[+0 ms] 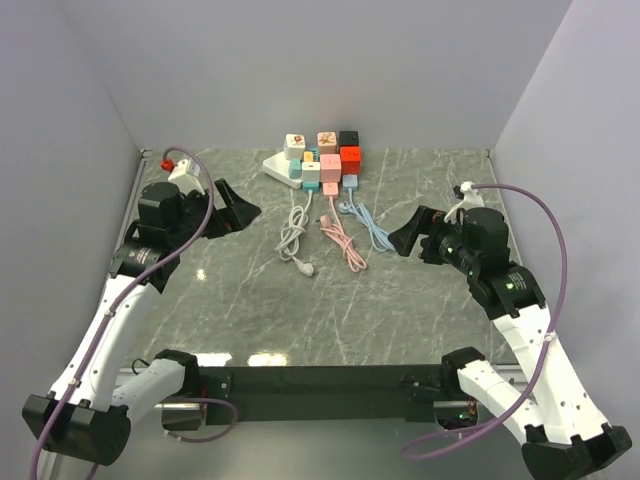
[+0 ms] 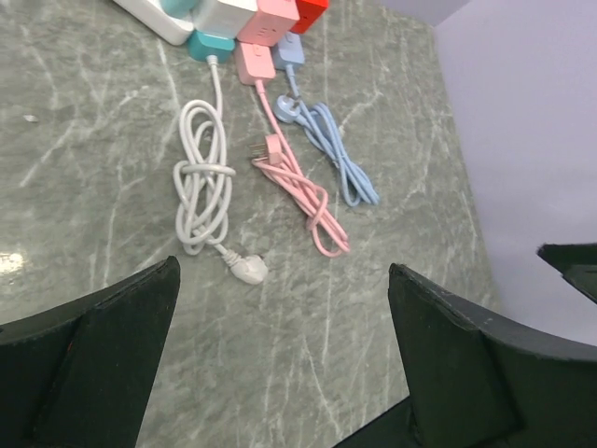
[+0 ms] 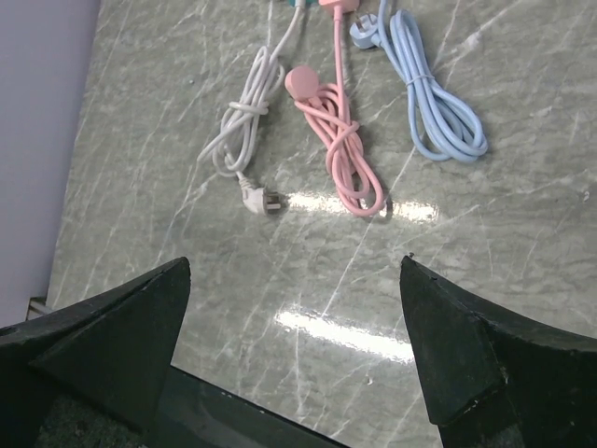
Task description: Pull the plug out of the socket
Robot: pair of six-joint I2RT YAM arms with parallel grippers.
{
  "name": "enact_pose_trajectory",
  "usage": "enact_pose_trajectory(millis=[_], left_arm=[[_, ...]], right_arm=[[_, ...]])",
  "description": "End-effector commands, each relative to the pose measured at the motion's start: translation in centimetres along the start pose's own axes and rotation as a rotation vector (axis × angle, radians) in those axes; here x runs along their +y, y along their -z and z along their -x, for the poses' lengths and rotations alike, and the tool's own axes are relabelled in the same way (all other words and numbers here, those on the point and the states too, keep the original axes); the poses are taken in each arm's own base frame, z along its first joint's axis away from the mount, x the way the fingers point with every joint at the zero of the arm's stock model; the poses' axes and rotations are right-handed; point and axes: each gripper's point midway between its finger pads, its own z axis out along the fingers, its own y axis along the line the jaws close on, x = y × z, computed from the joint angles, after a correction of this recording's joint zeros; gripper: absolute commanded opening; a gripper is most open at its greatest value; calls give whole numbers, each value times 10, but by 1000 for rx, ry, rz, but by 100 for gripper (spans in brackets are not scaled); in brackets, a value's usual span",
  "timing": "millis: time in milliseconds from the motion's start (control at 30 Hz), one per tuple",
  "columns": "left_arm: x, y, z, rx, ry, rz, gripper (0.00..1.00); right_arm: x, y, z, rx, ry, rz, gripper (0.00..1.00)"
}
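Observation:
The socket is a white power strip (image 1: 277, 167) at the back centre of the table, crowded with several coloured cube adapters. Along its front edge sit a teal plug (image 2: 210, 44), a pink plug (image 2: 254, 62) and a blue plug (image 2: 287, 52). From them a white cable (image 1: 293, 235), a pink cable (image 1: 342, 240) and a blue cable (image 1: 375, 228) run towards me in bundles. My left gripper (image 1: 235, 208) hovers open, left of the white cable. My right gripper (image 1: 412, 232) hovers open, right of the blue cable. Neither one touches anything.
The white cable's loose end plug (image 2: 247, 269) lies nearest my left gripper (image 2: 283, 280). The same end plug (image 3: 261, 199) lies ahead of my right gripper (image 3: 295, 271). Grey walls close in the left, right and back sides. A black bar (image 1: 320, 380) runs along the near edge.

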Motion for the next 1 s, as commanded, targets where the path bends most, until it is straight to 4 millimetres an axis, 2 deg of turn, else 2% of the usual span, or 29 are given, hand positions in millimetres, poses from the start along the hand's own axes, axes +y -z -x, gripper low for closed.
enact_pose_trajectory(millis=[0,167,267,333,367,400,467,500,567,600,633,667,767,833,867,900,933,967], left_arm=[[8,2,3,-21,-36,44,99],[26,-11,-5,10,-66,92,99],[53,-31,-12,44,-72,188,99],[72,-52,-24,108,-77,246,99],[77,-59,-23,117,-89,276,99],[89,-75,-38,174,-94,312,99],[98,-91,-37,183,-123,367,99],[106,-105,-50,230,-130,391,99],[103,-122,-48,235,-154,380,99],[106,-133,-58,268,-158,384,99],[101,-141,-54,260,-165,372,99],[102,-149,-59,279,-167,375,99],[87,-164,-66,283,-195,335,99],[77,-178,-85,321,-224,309,99],[75,-185,-82,312,-247,328,99],[80,-193,-105,369,-268,358,99],[78,-199,-105,368,-277,367,99],[87,-205,-119,399,-282,390,99]], right_arm=[[0,5,6,-46,-2,-5,100],[-4,4,7,-42,-6,-34,100],[-13,1,5,-28,-11,-83,100],[-21,-4,-1,5,-17,-120,100],[-22,-5,-2,13,-16,-128,100],[-25,-6,-5,25,-19,-140,100],[-27,-8,-6,31,-24,-151,100],[-26,-9,-5,23,-25,-146,100],[-28,-11,-9,27,-33,-142,100],[-27,-11,-9,23,-32,-136,100],[-28,-13,-12,30,-33,-140,100],[-29,-13,-13,34,-36,-143,100],[-32,-17,-19,48,-38,-146,100],[-35,-20,-25,60,-41,-146,100],[-35,-21,-26,62,-42,-145,100],[-36,-23,-27,69,-43,-146,100],[-36,-24,-27,69,-45,-148,100],[-36,-25,-27,70,-45,-146,100]])
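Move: The teal plug end of the white cable, at the socket cubes, lies about 24 cm ahead of the left hand, 12 cm to its right and 27 cm below; the pink plug end is some 6 cm right of it, level with it. The white cable bundle is about 9 cm ahead of the left hand, 8 cm right, 28 cm down. From the right hand, the teal plug end is roughly 30 cm ahead, 20 cm left and 25 cm below. Drop the left gripper some 19 cm while reaching forward about 11 cm, steeply at first, then level off and swing right over the white cable bundle towards the teal plug end. Tip the fingers from shallow to about 50 degrees downward, wide open, touching nothing. Lower the right gripper about 6 cm, tilting slightly downward, still open. ##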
